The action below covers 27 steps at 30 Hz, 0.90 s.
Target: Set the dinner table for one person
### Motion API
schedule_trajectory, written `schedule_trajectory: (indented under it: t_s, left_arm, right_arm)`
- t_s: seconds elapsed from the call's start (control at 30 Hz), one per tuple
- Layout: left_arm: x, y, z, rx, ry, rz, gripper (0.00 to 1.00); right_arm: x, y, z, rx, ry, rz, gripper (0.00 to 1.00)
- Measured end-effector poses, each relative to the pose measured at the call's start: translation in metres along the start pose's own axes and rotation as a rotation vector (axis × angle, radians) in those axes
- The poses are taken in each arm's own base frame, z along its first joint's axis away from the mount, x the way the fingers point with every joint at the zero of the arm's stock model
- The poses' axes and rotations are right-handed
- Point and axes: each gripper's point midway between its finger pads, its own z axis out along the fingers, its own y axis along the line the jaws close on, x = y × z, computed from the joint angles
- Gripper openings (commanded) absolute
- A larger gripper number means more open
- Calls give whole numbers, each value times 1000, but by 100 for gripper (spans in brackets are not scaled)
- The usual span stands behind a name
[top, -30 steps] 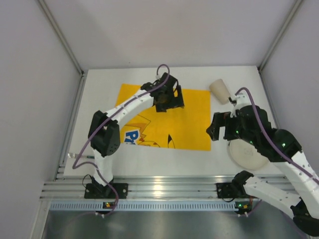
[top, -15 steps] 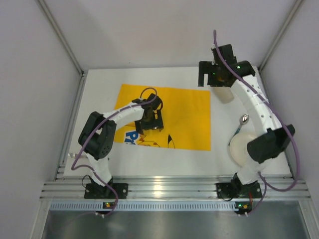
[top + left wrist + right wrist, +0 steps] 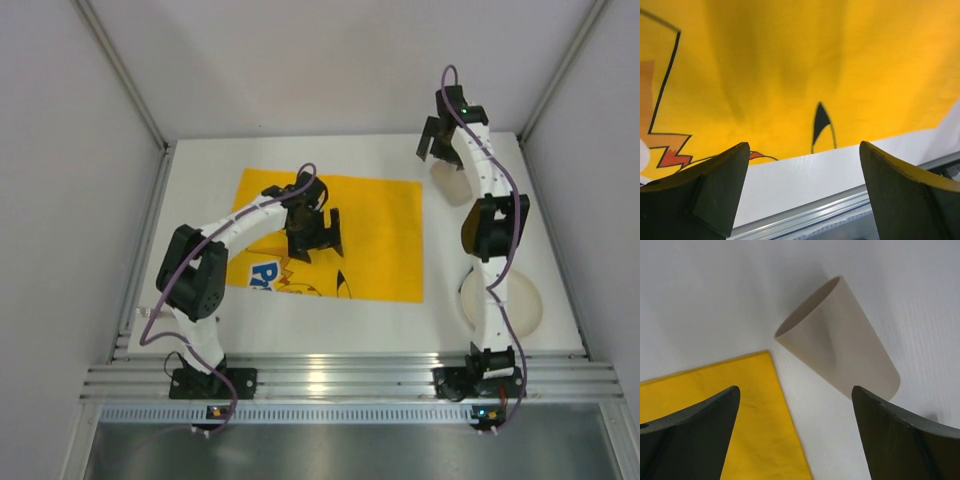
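The white dinner table (image 3: 195,200) carries a yellow printed mat (image 3: 380,240). A beige cup (image 3: 447,182) lies on its side at the far right, just past the mat's corner; in the right wrist view the cup (image 3: 840,337) lies beyond the fingers. My right gripper (image 3: 437,150) is open and empty above the cup (image 3: 795,390). A white plate (image 3: 530,305) sits near right, partly under the right arm. My left gripper (image 3: 315,235) is open and empty over the mat's middle (image 3: 802,150).
An aluminium rail (image 3: 320,380) runs along the near edge and shows in the left wrist view (image 3: 805,215). Grey walls close in the left, right and far sides. The right arm's elbow (image 3: 493,225) hangs over the table between cup and plate.
My right arm has swung from beside the plate out to the far right, over the cup. My left gripper has come back from the mat's far edge to its middle.
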Motion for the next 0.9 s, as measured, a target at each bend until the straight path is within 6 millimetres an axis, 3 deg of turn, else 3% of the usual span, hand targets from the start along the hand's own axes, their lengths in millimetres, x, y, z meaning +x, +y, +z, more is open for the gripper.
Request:
schedule_trajectory:
  t_s: [0.07,0.17,0.37,0.5,0.8,0.9]
  left_arm:
    - [-14,-16,-13,48,-30,47,96]
    - [-38,-31,-31,117,-79,85,95]
    - [-66,7,-42,146,-80,-1,95]
    - [-73,36,-41,142,-62,-80,93]
    - [-79,33,-31,167,-24,-81,93]
    - [-86,31,-26,168,-22,-81,93]
  right_arm:
    - [6,-12,20,45,22,19,95]
    - [6,-22,31,93,17,41,94]
    - [-7,-36,32,180,-48,54,95]
    - [-12,-41,38,216,-72,57,94]
    - [-15,-40,75,241,-114,71,93]
    - [-17,-43,80,252,-126,74,88]
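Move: The cup lies on its side about 8 cm to the right of the right hand, roughly level with it fore and aft and some 10 cm below; its mouth faces far-left. The yellow cloth's far right corner is about 2 cm left of this hand and level with it. The plate sits about 33 cm back and 19 cm right. From the left hand the cup is about 25 cm ahead and 38 cm right. Open right hand goes 6 cm right, down and forward towards the cup; left hand rises, shifts forward-left above cloth. ##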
